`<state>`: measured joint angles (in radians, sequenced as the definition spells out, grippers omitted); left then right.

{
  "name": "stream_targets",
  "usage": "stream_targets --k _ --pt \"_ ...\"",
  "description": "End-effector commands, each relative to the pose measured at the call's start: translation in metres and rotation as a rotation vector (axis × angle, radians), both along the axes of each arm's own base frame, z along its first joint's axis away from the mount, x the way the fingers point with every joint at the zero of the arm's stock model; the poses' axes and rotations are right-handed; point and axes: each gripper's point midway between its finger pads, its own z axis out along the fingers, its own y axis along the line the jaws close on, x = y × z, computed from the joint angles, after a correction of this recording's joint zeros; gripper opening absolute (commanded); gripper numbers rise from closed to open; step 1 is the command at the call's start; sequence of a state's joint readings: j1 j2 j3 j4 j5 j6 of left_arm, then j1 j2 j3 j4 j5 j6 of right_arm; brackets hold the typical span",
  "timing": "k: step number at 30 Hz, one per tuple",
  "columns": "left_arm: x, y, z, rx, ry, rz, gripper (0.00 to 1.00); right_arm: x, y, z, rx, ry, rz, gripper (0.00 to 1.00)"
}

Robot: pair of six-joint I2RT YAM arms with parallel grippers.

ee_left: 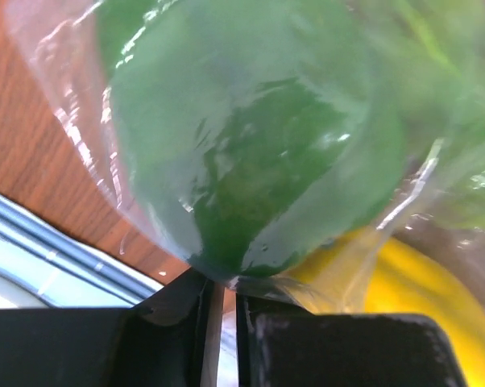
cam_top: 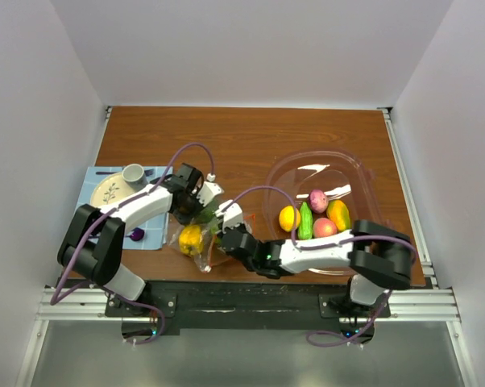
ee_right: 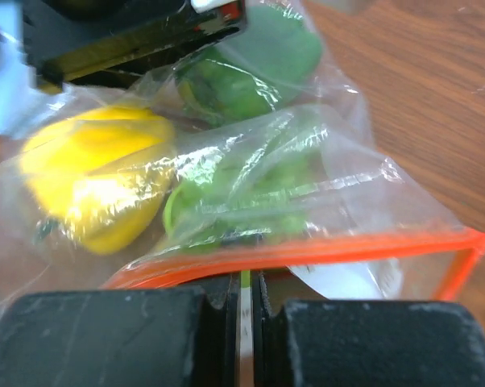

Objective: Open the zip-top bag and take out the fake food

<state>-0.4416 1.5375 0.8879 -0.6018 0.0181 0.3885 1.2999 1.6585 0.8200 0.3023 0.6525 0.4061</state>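
The zip-top bag (cam_top: pixel 197 242) lies near the table's front edge, between the two arms. It is clear and crinkly, with an orange zip strip (ee_right: pixel 323 250). Inside it are fake food pieces: a yellow one (ee_right: pixel 97 177), a dark green one (ee_right: pixel 250 72) and a light green one (ee_right: pixel 242 177). My right gripper (ee_right: pixel 244 278) is shut on the zip strip's edge. My left gripper (ee_left: pixel 224 284) pinches the bag's plastic just under the green piece (ee_left: pixel 250 145), at the bag's far side (cam_top: pixel 201 206). More fake food (cam_top: pixel 315 218) lies in the tub.
The large pink-tinted clear tub (cam_top: pixel 323 165) stands at the right and holds yellow, green, pink and orange pieces. A blue mat (cam_top: pixel 93 176) at the left carries a plate (cam_top: pixel 105 192) and a cup (cam_top: pixel 133 173). A purple spoon (cam_top: pixel 136 234) lies by the left arm.
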Motion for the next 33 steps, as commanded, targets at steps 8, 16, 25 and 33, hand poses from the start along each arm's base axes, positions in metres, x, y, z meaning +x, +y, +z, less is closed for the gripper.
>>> stream_targets --k 8,16,25,33 --pt "0.028 0.024 0.01 -0.004 -0.078 0.07 0.12 -0.035 -0.07 0.08 0.115 0.02 0.0 0.0" --pt "0.028 0.026 0.017 -0.015 -0.088 0.079 0.11 -0.03 -0.145 0.129 0.095 -0.071 -0.118 0.0" --pt "0.015 -0.007 0.074 -0.213 -0.064 0.034 0.22 -0.025 -0.147 0.124 -0.002 -0.063 -0.158 0.0" --pt "-0.061 -0.018 0.077 -0.306 0.217 -0.15 0.68 -0.023 -0.135 0.122 -0.005 -0.073 -0.146 0.0"
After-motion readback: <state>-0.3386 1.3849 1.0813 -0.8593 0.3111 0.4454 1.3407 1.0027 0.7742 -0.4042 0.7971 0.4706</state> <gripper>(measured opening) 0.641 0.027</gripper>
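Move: The right hand already pinches the grapes in the bag's mouth. The bin's middle lies about 30 cm to its right, 6 cm farther out and 4 cm lower, with the lemon some 20 cm right and 4 cm ahead. In the bag, the yellow pepper is roughly 7 cm left and 2 cm back, the green pepper 3 cm left and 5 cm ahead. From the left hand, nipping the bag, the grapes lie about 8 cm right and 4 cm back. Right hand pulls the pinched grapes about 14 cm right and up towards the bin; left releases the bag, rises. ##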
